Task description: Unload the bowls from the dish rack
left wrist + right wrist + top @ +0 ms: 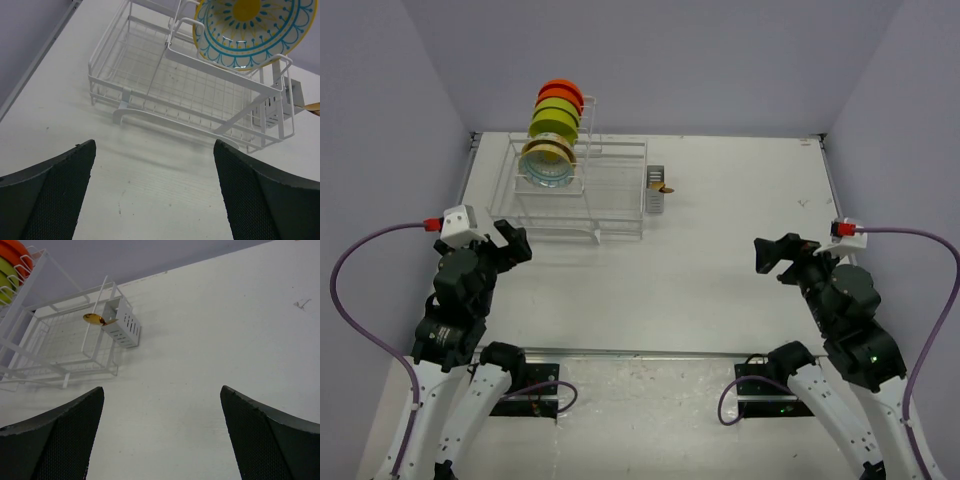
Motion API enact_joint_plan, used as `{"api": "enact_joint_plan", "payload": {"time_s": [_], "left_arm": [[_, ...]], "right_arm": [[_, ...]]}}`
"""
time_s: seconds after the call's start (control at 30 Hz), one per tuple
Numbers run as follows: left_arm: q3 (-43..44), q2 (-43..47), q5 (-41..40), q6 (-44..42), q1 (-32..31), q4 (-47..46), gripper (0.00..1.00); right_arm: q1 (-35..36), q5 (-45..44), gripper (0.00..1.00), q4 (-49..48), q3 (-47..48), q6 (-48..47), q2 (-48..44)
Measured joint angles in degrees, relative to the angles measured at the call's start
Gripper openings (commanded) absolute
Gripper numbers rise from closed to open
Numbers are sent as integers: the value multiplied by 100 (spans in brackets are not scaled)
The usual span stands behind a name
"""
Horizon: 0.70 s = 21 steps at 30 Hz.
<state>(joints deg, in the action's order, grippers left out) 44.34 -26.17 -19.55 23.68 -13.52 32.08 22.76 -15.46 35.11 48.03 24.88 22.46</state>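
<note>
The white wire dish rack stands at the far left of the table. Several bowls stand on edge in its upright tower: orange-red ones at the back, lime-green ones in the middle, and a cream bowl with a flower pattern in front. My left gripper is open and empty, just in front of the rack's near left corner. In the left wrist view the gripper faces the rack and the flower bowl. My right gripper is open and empty over bare table; the right wrist view shows the same.
A small white cutlery caddy hangs on the rack's right end, with a gold utensil sticking out of it. The rack's low tray holds nothing. Grey walls close in the table at the back and sides.
</note>
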Motion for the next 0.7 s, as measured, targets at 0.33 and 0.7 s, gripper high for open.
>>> {"api": "enact_joint_plan", "payload": {"time_s": [0.33,0.7], "left_arm": [[13,37,-210,448,2,243,100],[1261,0,1084,1886,2,444,100]], "right_arm": [[0,28,99,-4,0,63,87],[2,402,99,-52,-2,107,-79]]}}
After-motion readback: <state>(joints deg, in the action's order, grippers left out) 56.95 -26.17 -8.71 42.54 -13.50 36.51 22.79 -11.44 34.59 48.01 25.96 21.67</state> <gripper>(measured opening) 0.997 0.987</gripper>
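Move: The patterned bowl, nearest in the rack's upper row, stands some 27 cm ahead of my left hand, about 6 cm to its right and 7 cm lower. Behind it in the same row, at much the same height, are the green bowls roughly 13 cm farther out and the orange bowls about 21 cm farther out, both 2 cm more to the right. The cutlery holder is about 28 cm ahead, 34 cm right and 22 cm below. From my right hand the patterned bowl lies about 28 cm ahead, 60 cm left and 10 cm lower. After barely stirring at first, I lift my empty left hand quickly by about 8 cm in front of the rack, carrying it some 4 cm right and easing it back a little. My wrist rolls some 20 degrees, right side rising, while the fingers tip up and swing clockwise slightly; they stay wide open and touch nothing. ##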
